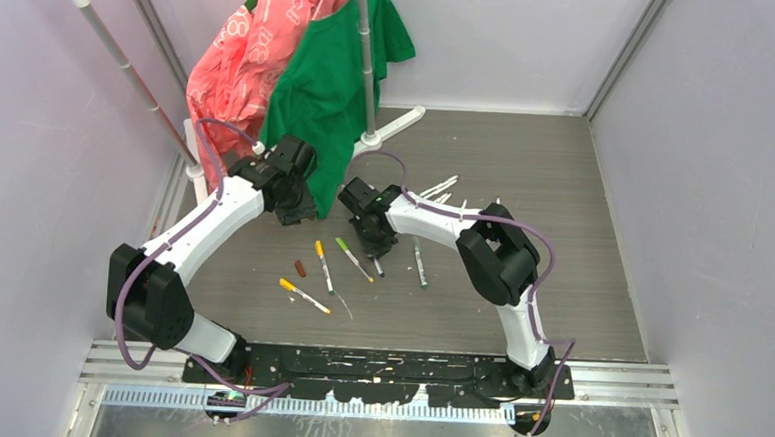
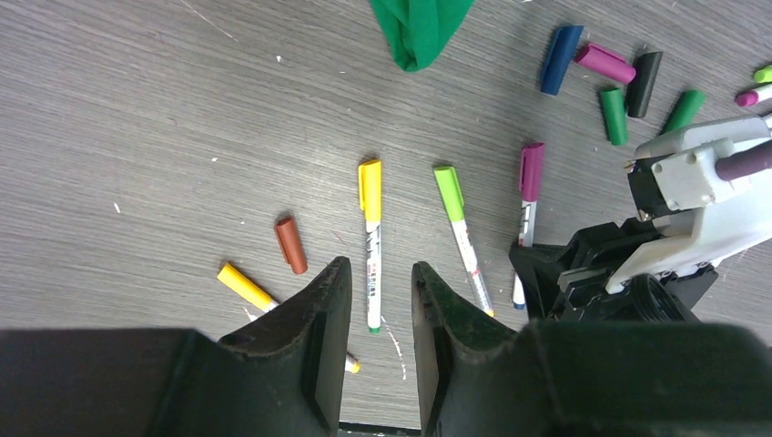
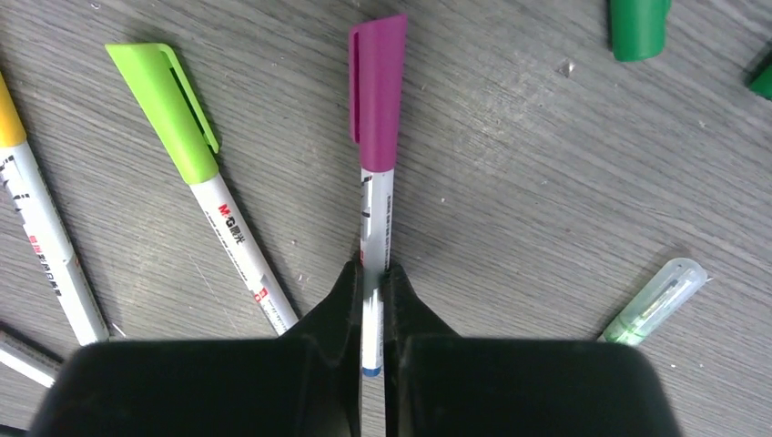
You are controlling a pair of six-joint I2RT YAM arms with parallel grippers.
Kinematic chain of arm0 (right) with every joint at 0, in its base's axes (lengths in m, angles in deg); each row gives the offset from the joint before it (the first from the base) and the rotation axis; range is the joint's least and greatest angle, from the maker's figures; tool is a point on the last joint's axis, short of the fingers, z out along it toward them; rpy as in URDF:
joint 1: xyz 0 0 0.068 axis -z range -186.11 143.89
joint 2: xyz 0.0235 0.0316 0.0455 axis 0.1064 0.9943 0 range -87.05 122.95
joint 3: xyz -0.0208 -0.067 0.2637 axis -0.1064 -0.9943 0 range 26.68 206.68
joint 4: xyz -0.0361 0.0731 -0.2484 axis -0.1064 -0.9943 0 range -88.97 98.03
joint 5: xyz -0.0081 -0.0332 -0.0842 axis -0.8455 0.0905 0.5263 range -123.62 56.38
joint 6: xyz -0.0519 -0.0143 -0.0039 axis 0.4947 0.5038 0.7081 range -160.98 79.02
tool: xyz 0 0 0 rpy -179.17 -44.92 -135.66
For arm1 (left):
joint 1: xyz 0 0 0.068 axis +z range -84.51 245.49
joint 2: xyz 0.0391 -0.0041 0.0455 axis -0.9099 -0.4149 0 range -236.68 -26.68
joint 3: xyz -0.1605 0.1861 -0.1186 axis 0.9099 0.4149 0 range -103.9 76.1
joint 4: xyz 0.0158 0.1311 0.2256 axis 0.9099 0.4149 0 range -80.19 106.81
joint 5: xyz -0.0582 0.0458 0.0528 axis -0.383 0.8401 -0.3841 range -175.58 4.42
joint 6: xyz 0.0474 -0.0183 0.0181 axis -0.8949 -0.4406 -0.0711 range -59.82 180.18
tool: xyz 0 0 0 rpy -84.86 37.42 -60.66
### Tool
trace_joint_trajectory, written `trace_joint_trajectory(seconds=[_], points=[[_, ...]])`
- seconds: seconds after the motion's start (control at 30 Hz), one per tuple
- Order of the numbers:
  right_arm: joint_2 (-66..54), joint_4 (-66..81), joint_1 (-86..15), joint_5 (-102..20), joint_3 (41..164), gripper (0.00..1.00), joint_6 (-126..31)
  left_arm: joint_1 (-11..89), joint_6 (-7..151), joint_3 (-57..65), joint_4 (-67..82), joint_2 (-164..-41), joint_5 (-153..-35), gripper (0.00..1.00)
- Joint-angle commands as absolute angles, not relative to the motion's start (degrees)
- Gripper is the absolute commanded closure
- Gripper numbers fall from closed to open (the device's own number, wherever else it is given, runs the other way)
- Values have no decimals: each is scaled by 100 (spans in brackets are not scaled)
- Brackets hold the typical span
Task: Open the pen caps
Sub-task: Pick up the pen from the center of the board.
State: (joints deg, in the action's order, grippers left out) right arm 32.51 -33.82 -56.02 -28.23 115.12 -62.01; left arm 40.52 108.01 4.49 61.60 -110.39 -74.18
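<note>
My right gripper [image 3: 370,273] is shut on the white barrel of a pen [image 3: 375,214] that lies on the table, its magenta cap [image 3: 376,91] still on and pointing away. A lime-capped pen [image 3: 168,105] lies just to its left. My left gripper [image 2: 376,269] hangs open above the table with nothing between its fingers; below it lies a yellow-capped pen [image 2: 370,228]. A loose brown cap [image 2: 290,244] and another yellow-capped pen [image 2: 244,287] lie to the left. Several loose caps lie beyond my right gripper, among them blue [image 2: 559,57], magenta [image 2: 604,63], black [image 2: 644,82] and green [image 2: 614,114].
A clothes rack pole [image 1: 367,57] stands at the back with a green shirt [image 1: 325,85] and a pink garment [image 1: 242,61] hanging down near my left gripper [image 1: 292,209]. More pens [image 1: 419,262] lie by my right arm. A clear cap [image 3: 655,300] lies to the right.
</note>
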Motion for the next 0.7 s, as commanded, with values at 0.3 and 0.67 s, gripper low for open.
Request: trace_joint_trajectory(seconds=[0.3, 0.67], points=[[2128, -3216, -5603, -3275, 11387, 99, -6219, 4089, 11363, 463, 5139, -11281, -8514, 68], [1920, -3197, -5586, -3856, 11675, 99, -6426, 4088, 11888, 535, 4584, -11735, -9172, 67]])
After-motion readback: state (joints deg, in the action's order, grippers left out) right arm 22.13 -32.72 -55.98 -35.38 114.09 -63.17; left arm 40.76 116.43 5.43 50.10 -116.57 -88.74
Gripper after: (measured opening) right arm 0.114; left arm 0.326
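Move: The right hand already has its fingers shut on the lower barrel of the purple-capped pen lying on the table, its middle about 2 cm ahead and 1 cm left. The light-green pen lies some 5 cm to this hand's left and level with it, the yellow pen about 10 cm left and 2 cm back, the clear-capped pen about 9 cm right, level. From the left hand, the purple-capped pen is some 16 cm right, 1 cm back and 13 cm below. Up, after a slight draw back along the table, the right hand lifts the purple-capped pen roughly 7 cm, drifting a little left and rolling so its fingertips lean towards the left hand, its pinch kept. Meanwhile the left hand, partly open and empty, slides about 6 cm right and slightly forward towards the pen's cap, sinking a little late on and swinging its fingertips rightward; it has not yet touched the pen. ##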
